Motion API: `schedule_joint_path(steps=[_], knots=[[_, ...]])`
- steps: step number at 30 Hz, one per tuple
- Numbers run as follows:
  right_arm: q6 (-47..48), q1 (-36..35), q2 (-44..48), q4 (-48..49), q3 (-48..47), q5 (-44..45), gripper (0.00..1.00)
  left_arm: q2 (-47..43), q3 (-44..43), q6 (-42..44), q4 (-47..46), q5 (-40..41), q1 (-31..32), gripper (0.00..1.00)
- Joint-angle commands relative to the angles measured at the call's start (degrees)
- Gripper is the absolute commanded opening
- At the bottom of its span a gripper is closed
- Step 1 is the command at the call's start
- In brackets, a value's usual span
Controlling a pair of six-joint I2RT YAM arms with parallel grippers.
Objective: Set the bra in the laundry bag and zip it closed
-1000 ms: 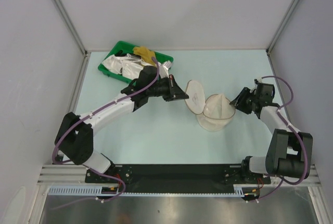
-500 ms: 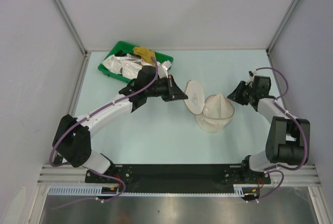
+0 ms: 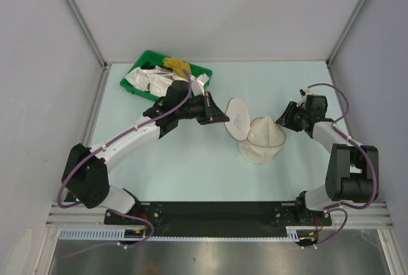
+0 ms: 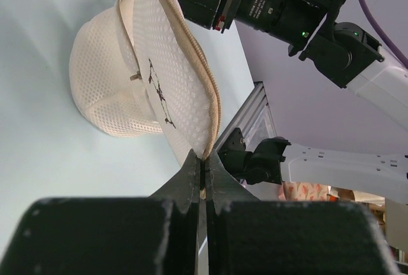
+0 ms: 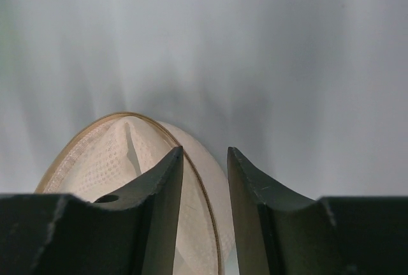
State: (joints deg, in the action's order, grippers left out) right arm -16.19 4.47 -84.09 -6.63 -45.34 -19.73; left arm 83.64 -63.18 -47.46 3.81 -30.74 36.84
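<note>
The laundry bag (image 3: 261,142) lies mid-table as two beige mesh halves. One half (image 3: 238,118) stands up on edge with the small dark bra drawing on it (image 4: 156,90). My left gripper (image 3: 225,120) is shut on the rim of that raised half, the zip edge pinched at the tips (image 4: 204,159). My right gripper (image 3: 284,123) is at the bag's right rim with its jaws apart. The rim (image 5: 191,179) runs between its fingers (image 5: 164,182) without being clamped. The mustard bra (image 3: 177,66) lies in the green tray (image 3: 150,55) at the back left.
Shiny white bras (image 3: 148,80) fill the rest of the green tray, just behind my left forearm. Grey walls close in the table on the left, back and right. The right arm (image 4: 280,10) shows above the bag in the left wrist view.
My right gripper has moved up and left along the bag's right side, and the bag's lower half has shifted slightly. The left gripper keeps its hold on the raised half.
</note>
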Motion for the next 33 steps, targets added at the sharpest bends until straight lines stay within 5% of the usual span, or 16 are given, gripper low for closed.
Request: schedule_joint_path(steps=[1, 9, 12, 13, 16, 25, 31, 33], knots=[[1.7, 0.1, 1.6, -0.6, 0.7, 0.4, 0.38, -2.3, -1.2, 1.1, -0.7, -0.3, 0.2, 0.0], [0.6, 0.1, 1.2, 2.2, 2.3, -4.8, 0.28, -1.9, -1.7, 1.1, -0.7, -0.5, 0.3, 0.0], [0.6, 0.1, 1.6, 1.4, 1.1, -5.4, 0.12, -1.8, -3.2, 1.3, 0.2, -0.3, 0.3, 0.0], [0.7, 0.1, 1.8, 0.6, 0.2, -5.8, 0.0, -2.0, -3.6, 1.4, 0.8, -0.1, 0.3, 0.0], [-0.2, -0.3, 6.6, -2.1, -1.6, -5.8, 0.0, -3.0, -5.6, 1.8, 2.9, 0.2, 0.2, 0.0], [-0.5, -8.1, 35.1, -19.9, -8.7, 22.3, 0.0, -17.7, -2.0, -2.8, 4.9, 2.9, -6.8, 0.0], [-1.4, -7.4, 34.6, -26.6, -9.1, 24.0, 0.0, -19.7, -1.4, -5.6, 4.2, 0.6, -9.2, 0.0], [-3.3, -12.6, 38.9, -23.6, -8.8, 24.0, 0.0, -18.8, -1.8, -7.5, 1.0, -2.5, -7.7, 0.0]])
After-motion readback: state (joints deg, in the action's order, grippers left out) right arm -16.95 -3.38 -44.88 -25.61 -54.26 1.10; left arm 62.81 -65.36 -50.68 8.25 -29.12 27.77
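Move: About 2 cm below the right hand, 1 cm back and 1 cm left, runs the near-side stretch of the laundry bag's right rim, between the open fingers. The bag body's middle lies some 6 cm back, 6 cm left and 4 cm below; the raised bag lid about 7 cm back, 16 cm left and 7 cm higher. From the left hand, still holding the lid's edge, the rim spot is roughly 8 cm ahead, 24 cm right and 18 cm below. Easing back and down a centimetre or two, slightly left, the right hand shuts its half-open fingers on the bag's right rim and pinches it. Then it lifts fast by some 24 cm, drawing back about 5 cm and drifting right at the end, fingertips tilting up about 30 degrees. The left hand keeps its grip on the lid, waits, then pulls it up and left. ##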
